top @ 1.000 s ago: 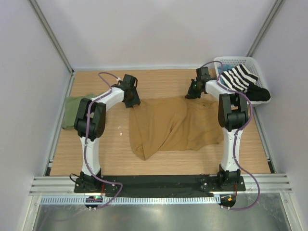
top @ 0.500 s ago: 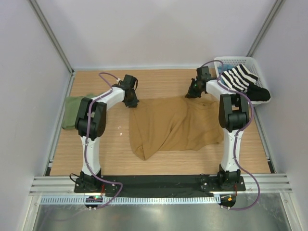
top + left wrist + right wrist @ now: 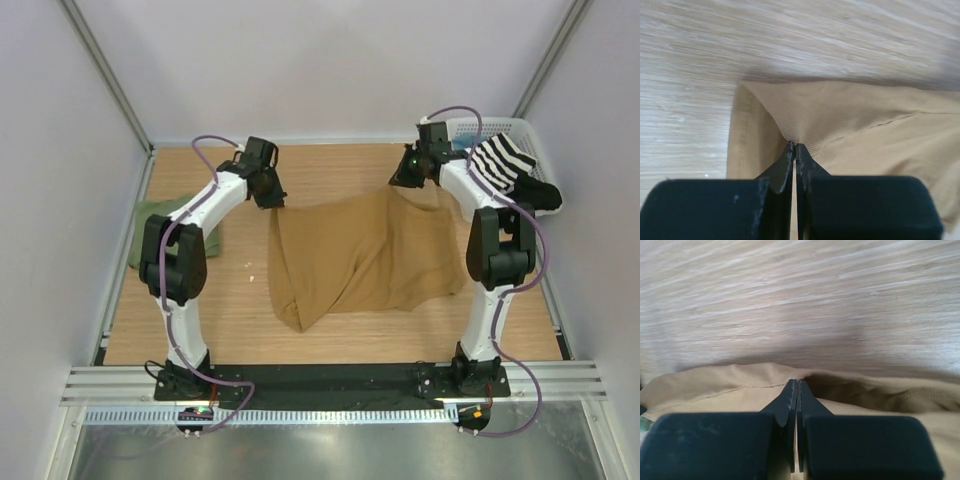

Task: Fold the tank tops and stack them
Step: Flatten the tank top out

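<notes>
The tan-brown tank top (image 3: 360, 255) lies rumpled across the middle of the table, its far edge lifted between both arms. My left gripper (image 3: 272, 200) is shut on the top's far left corner; in the left wrist view the tan cloth (image 3: 840, 115) is pinched at the gripper (image 3: 794, 145). My right gripper (image 3: 398, 182) is shut on the far edge, well left of the far right corner, and the right wrist view shows the cloth (image 3: 740, 382) bunched at the gripper (image 3: 797, 381). The olive green tank top (image 3: 145, 228) lies folded at the table's left edge.
A white basket (image 3: 500, 128) stands at the back right, with a black-and-white striped garment (image 3: 500, 160) and a black garment (image 3: 535, 192) hanging over its rim. Grey walls close in on both sides, and the arm bases sit on the near rail.
The left gripper has shut on the tan top's far left corner. Both grippers have risen, pulling the far edge up taut.
</notes>
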Action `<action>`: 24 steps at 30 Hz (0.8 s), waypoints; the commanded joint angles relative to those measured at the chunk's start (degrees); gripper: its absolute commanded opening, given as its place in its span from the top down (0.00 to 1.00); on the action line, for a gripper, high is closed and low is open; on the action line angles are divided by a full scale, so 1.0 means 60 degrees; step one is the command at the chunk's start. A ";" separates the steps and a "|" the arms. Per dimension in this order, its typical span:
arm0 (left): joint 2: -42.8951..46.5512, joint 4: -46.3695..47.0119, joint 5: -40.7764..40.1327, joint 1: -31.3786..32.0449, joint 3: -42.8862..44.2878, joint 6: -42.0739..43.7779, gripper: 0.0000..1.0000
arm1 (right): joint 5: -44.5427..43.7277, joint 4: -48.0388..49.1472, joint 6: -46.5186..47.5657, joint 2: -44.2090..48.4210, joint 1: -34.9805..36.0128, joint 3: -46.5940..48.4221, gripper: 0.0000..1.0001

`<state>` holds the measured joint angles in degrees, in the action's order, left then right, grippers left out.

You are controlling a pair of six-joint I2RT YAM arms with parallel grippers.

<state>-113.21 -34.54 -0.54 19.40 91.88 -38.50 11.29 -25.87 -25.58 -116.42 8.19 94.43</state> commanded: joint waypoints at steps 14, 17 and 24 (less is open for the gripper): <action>0.3325 -0.0963 0.1509 -0.1123 0.1399 -0.0073 1.00 | 0.0799 0.0767 -0.0350 0.3084 -0.0427 -0.0008 0.99; 0.3384 -0.1389 0.1889 -0.1124 0.2453 -0.0087 1.00 | 0.1398 0.0825 -0.0306 0.3480 -0.0441 0.0520 0.99; 0.4715 -0.1948 0.2068 -0.1109 0.3570 -0.0102 1.00 | 0.1546 0.0649 -0.0292 0.5206 -0.0427 0.0976 0.99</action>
<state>-91.72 -43.92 10.76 12.86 110.67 -38.98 18.68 -24.10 -27.31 -93.60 5.82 97.17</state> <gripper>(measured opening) 0.005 0.026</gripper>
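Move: Both hands already pinch the brown tank top's far edge, roughly 27 cm apart and some 8 cm above the table. The cloth's middle lies about 20 cm right of, 11 cm back from and 7 cm below the left hand; from the right hand it is about 7 cm left, 15 cm back and 8 cm down. The folded green tank top sits some 27 cm left of the left hand and 3 cm back; the basket is about 31 cm right of the right hand and 10 cm ahead. Keeping their pinch on the tank top's far edge, both hands carry on lifting it almost straight up, away from the table, the left nearly 30 cm and the right a bit over 20, easing back slightly near the end. The left also drifts slightly outward, and both wrists tip the fingers up towards forward by about 25 degrees, shut throughout. ##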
